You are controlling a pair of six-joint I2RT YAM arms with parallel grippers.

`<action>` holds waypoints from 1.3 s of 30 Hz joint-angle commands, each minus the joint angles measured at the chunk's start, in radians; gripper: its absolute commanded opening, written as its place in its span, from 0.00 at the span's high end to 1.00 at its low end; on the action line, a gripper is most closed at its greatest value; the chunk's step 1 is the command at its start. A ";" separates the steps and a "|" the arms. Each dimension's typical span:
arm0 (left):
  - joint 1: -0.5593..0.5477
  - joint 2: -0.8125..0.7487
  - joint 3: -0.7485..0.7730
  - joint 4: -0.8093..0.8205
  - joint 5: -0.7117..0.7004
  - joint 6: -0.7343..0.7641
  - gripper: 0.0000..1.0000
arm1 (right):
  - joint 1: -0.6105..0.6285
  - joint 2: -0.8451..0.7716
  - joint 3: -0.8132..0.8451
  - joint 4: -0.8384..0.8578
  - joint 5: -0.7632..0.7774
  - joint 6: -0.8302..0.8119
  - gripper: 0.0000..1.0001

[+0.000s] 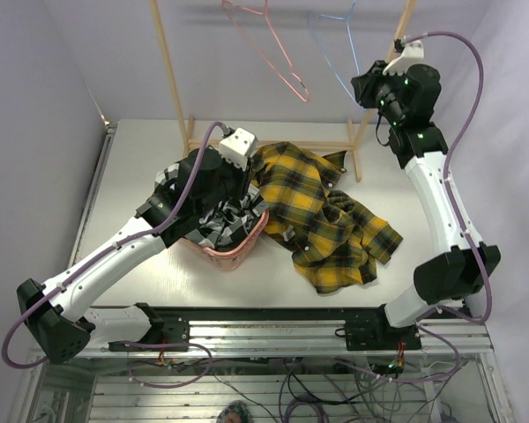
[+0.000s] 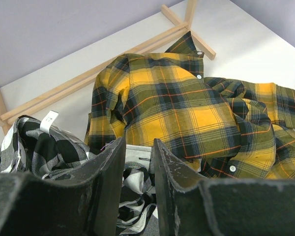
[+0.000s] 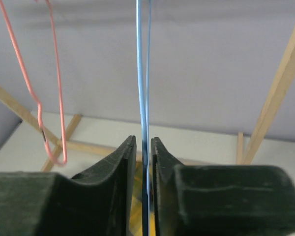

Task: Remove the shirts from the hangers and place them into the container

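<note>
The yellow-and-black plaid shirt (image 1: pixel 326 220) (image 2: pixel 187 103) lies spread on the table, its left edge by the container. The black-and-white check shirt (image 1: pixel 213 226) (image 2: pixel 54 147) is bunched inside the pink container (image 1: pixel 234 256). My left gripper (image 1: pixel 238 198) (image 2: pixel 139 142) hangs over it, jaws partly apart, with check cloth showing through the gap. Both hangers hang bare on the rack: the pink one (image 1: pixel 269 48) (image 3: pixel 54 98) and the light blue one (image 1: pixel 331 46) (image 3: pixel 139 73). My right gripper (image 1: pixel 361 84) (image 3: pixel 143 139) is raised at the blue hanger, whose wire runs between the jaws with a thin gap on each side.
The wooden rack's poles (image 1: pixel 172 70) (image 3: pixel 280 88) rise at the back, and its base bars (image 1: pixel 309 145) (image 2: pixel 88 78) lie on the table behind the shirts. The left arm reaches across the container from the near left.
</note>
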 commanded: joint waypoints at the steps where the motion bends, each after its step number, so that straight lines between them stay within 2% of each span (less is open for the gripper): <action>1: 0.002 0.008 0.000 0.021 0.002 0.001 0.60 | -0.004 -0.137 -0.139 0.060 -0.011 0.037 0.75; 8: 0.001 0.003 -0.001 0.024 0.001 -0.001 0.60 | -0.004 -0.317 -0.311 0.071 0.000 0.064 0.50; 16: 0.001 -0.003 -0.005 0.028 -0.002 -0.002 0.60 | -0.003 -0.562 -0.580 0.075 -0.028 0.159 0.41; 20: 0.002 -0.014 -0.008 0.032 -0.005 -0.005 0.60 | 0.000 -0.627 -0.703 0.020 -0.120 0.202 0.35; 22: 0.001 -0.025 -0.011 0.035 -0.014 -0.004 0.61 | 0.012 -0.615 -0.761 -0.007 -0.214 0.206 0.27; 24: 0.002 -0.039 -0.016 0.040 -0.028 -0.003 0.61 | 0.062 -0.593 -0.815 -0.044 -0.228 0.196 0.22; 28: 0.002 -0.071 -0.033 0.055 -0.055 0.004 0.60 | 0.220 -0.556 -0.893 -0.115 -0.032 0.152 0.12; 31: 0.002 -0.078 -0.032 0.053 -0.070 0.006 0.60 | 0.237 -0.531 -0.942 -0.120 0.018 0.145 0.10; 39: 0.001 -0.089 -0.039 0.059 -0.094 0.007 0.60 | 0.237 -0.370 -1.012 0.012 -0.011 0.156 0.08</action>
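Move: The yellow plaid shirt lies heaped on the table, its middle about 18 cm back of the right hand, a couple of centimetres to its left and some 42 cm below. The container is about 30 cm left of the shirt and level with it. The blue hanger, its corner still between the right fingers, has its middle about 12 cm ahead and 4 cm left; the pink hanger is some 12 cm ahead and 17 cm left. From the left hand, the shirt is about 20 cm right, level fore and aft, 30 cm below. The right hand lets go of the blue hanger's corner and draws straight back about 15 cm with its fingers spreading, then swoops down towards the yellow plaid shirt, sinking nearly 30 cm in all and easing left while the wrist tips some 35 degrees downward. It ends over the part of the shirt nearest the container, fingers wide open and not yet closed on cloth, while the left hand, empty and half open, shifts a couple of centimetres left and up. ##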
